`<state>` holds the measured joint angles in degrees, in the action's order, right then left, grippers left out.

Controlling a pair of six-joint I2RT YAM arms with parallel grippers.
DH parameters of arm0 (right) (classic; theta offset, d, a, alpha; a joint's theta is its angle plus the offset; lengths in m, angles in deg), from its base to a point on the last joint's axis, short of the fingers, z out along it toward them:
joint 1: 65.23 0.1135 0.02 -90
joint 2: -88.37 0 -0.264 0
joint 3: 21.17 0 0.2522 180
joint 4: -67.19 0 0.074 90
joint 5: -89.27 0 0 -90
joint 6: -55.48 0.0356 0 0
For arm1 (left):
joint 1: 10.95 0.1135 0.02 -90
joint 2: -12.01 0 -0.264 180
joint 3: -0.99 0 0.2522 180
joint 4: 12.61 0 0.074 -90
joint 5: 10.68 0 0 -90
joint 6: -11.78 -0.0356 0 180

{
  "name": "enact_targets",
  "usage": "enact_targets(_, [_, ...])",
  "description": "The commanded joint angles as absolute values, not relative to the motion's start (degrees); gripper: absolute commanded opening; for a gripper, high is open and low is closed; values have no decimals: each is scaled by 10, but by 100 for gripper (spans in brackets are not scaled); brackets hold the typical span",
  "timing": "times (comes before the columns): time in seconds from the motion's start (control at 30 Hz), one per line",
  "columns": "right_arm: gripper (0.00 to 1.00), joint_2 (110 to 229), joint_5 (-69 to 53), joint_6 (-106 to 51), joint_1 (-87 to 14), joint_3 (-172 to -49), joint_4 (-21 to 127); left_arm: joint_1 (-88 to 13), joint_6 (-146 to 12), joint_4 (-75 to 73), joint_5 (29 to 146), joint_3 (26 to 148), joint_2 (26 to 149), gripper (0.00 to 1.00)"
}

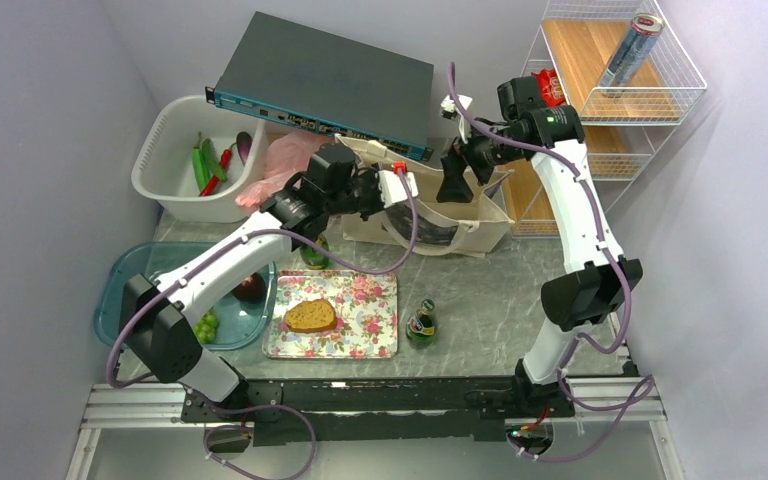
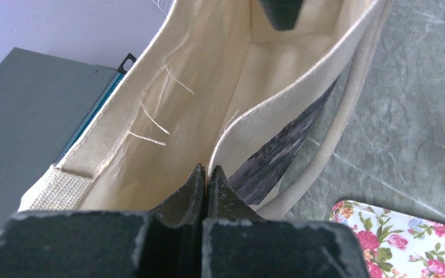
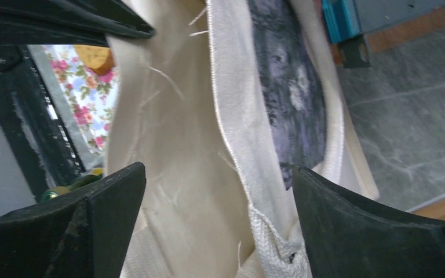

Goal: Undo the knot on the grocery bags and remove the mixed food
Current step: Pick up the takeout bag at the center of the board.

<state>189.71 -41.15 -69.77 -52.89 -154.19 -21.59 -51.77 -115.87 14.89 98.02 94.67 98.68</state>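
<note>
The beige canvas tote (image 1: 450,215) stands open at mid-table. My left gripper (image 2: 207,171) is shut on its near rim (image 2: 278,98) at the left end. At the right end my right gripper (image 3: 217,169) is open, its fingers astride the rim and the handle's root (image 3: 272,243). No food shows inside the tote. The pink plastic bag (image 1: 285,160) lies crumpled behind my left arm; I cannot make out its knot. Bread (image 1: 310,316) lies on the floral tray (image 1: 365,335). A green bottle (image 1: 421,323) stands beside it.
A white basin (image 1: 160,150) holds peppers (image 1: 203,165) and an eggplant (image 1: 244,146). A teal tray (image 1: 125,275) holds grapes (image 1: 206,325) and an apple (image 1: 250,288). A grey box (image 1: 325,80) sits behind the tote. A wire rack (image 1: 660,90) carries a silver can (image 1: 632,50) and a red packet (image 1: 550,88).
</note>
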Motion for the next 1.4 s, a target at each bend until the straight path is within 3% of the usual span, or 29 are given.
enact_targets(0.0, [100, 1894, -473, -690, -509, -1570, -250, -513, -1100, 100, 981, 980, 1009, 0])
enact_targets(0.33, [100, 1922, -475, -684, -471, -1620, -277, -495, -1029, 110, 973, 1044, 1065, 0])
enact_targets(0.43, [98, 1907, -405, -672, -455, -1581, -234, -483, -992, 94, 994, 1046, 1061, 0])
enact_targets(0.5, [91, 1880, -343, -660, -447, -1523, -172, -475, -965, 75, 1022, 1039, 1051, 0])
enact_targets(0.57, [78, 1850, -293, -654, -448, -1465, -110, -469, -940, 63, 1044, 1035, 1040, 0])
enact_targets(0.7, [32, 1828, -237, -658, -448, -1455, -99, -466, -905, 56, 1073, 1027, 1018, 0])
enact_targets(0.73, [14, 1825, -227, -655, -450, -1461, -103, -464, -899, 57, 1093, 1026, 1012, 5])
enact_targets(0.77, [6, 1821, -219, -651, -452, -1466, -110, -462, -893, 58, 1108, 1025, 1006, 21])
enact_targets(0.8, [0, 1816, -209, -647, -455, -1471, -117, -462, -887, 55, 1121, 1019, 996, 44])
enact_targets(0.87, [0, 1799, -197, -641, -464, -1471, -133, -462, -879, 40, 1140, 1002, 969, 85])
enact_targets(0.9, [0, 1790, -194, -641, -468, -1469, -141, -462, -878, 29, 1147, 991, 952, 98])
enact_targets(1.2, [0, 1663, -99, -599, -483, -1366, -155, -460, -899, 36, 1139, 947, 881, 99])
enact_targets(1.37, [0, 1617, -75, -593, -487, -1370, -222, -460, -909, 52, 1139, 938, 871, 99])
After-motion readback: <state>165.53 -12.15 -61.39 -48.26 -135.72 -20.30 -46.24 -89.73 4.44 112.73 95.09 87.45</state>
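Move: The takeout bag (the canvas tote) hangs open between the hands. For the open right gripper, the spot of rim to pinch is straight below, some 3 cm down and 2 cm left; the lone green bottle stands about 25 cm back, 5 cm left. The left gripper already holds the near rim; the far rim lies about 6 cm ahead, the flowered board 21 cm back and 13 cm left, the other bottle 8 cm back and 16 cm left. Keep the left gripper shut on the near rim and carry it about 4 cm forward, towards the far rim, while the right gripper slides left and back, dips 4 cm and pinches both rims together. Then open the left, drawing it up some 12 cm and back, clear of the bag; with the right, haul the pinched mouth about 10 cm right and 7 cm back, rising slightly. ##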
